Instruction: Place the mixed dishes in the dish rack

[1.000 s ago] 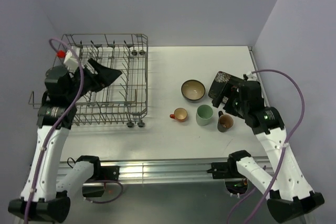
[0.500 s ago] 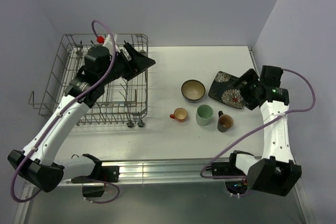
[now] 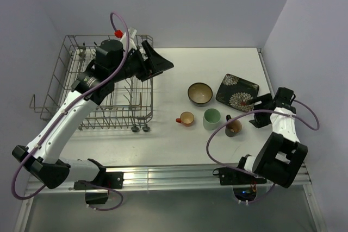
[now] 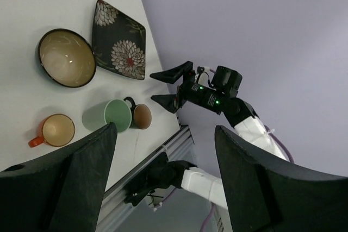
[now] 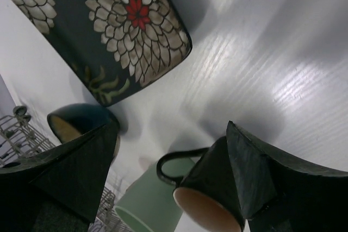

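Note:
All five dishes stand on the white table, right of the dish rack [image 3: 103, 88]: dark floral plate [image 3: 237, 92], blue bowl [image 3: 200, 93], green mug [image 3: 211, 118], orange-red cup [image 3: 186, 118], brown cup [image 3: 233, 126]. My left gripper [image 3: 159, 61] is open and empty, above the rack's right edge, facing the dishes. Its view shows the bowl [image 4: 66, 58], plate [image 4: 119, 47], mug [image 4: 107, 116] and both cups. My right gripper [image 3: 256, 111] is open and empty, low over the table just right of the brown cup [image 5: 212, 188] and near the plate's corner [image 5: 103, 25].
The rack holds no dishes. The table's right edge and the side wall are close behind my right arm. The metal rail runs along the near edge [image 3: 179, 175]. The mug [image 5: 147, 205] and bowl [image 5: 76, 123] lie beyond the brown cup in the right wrist view.
My left arm swung from over the rack's middle to its right edge. My right arm pulled back right and down from the plate, which now lies flat.

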### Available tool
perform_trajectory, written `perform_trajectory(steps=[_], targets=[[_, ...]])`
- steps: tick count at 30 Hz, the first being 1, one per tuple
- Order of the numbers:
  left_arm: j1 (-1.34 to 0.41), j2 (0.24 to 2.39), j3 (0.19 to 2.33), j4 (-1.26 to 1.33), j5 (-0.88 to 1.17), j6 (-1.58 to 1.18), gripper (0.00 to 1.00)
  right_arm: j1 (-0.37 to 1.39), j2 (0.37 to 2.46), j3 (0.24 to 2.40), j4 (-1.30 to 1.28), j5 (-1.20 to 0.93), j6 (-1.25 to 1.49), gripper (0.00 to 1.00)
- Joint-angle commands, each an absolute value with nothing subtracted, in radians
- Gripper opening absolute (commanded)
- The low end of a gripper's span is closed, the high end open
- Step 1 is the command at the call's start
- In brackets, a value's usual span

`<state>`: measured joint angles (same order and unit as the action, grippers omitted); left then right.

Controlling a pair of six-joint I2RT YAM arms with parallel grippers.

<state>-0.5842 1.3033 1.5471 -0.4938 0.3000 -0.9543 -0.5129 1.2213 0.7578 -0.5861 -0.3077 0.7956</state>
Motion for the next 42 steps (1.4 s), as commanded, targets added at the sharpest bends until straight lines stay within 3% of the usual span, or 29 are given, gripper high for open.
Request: perform_trajectory(steps=[1, 15, 30, 38, 41, 42], targets=[[-0.601, 1.319, 1.624, -0.494, 0.314, -0.908, 0.79, -0.523, 1.270, 0.736, -0.411, -0.313, 0.813, 0.88], [-0.603, 1.374, 1.655, -0.551, 0.330, -0.884, 0.79, -0.523, 1.405, 0.643, -0.141, -0.325, 0.880, 0.79], [-0.604, 1.439, 1.735, -0.617, 0.341, -0.857, 0.78, -0.523, 1.473, 0.552, 0.081, -0.284, 0.940, 0.56], [-0.607, 1.470, 1.759, -0.646, 0.345, -0.841, 0.78, -0.517, 1.528, 0.551, 0.141, -0.301, 0.965, 0.30], [-0.615, 1.500, 1.789, -0.678, 0.350, -0.816, 0.78, -0.514, 1.506, 0.561, 0.117, -0.298, 0.944, 0.12], [-0.620, 1.525, 1.816, -0.690, 0.353, -0.810, 0.78, -0.514, 1.502, 0.564, 0.109, -0.299, 0.939, 0.00]])
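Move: The dark flowered plate's middle is about 13 cm ahead of the right hand, 3 cm to its left and 8 cm below, with the near right corner closest. The brown mug stands some 4 cm back and 6 cm left of that hand, the green mug level with it and 15 cm left, the bowl about 12 cm ahead and 21 cm left. From the high left hand the plate lies roughly 12 cm ahead, 36 cm right and 39 cm below. Bring the right gripper forward and down, about 6 cm each, to the plate's near right corner, drifting a little right and tipping the fingers some 10 degrees up towards level. Close the wide-open fingers nearly shut on the way, fastest near the end, to pinch the plate's rim, then start up slightly. Ease the open left gripper down and right, some 3 cm, above the table. ##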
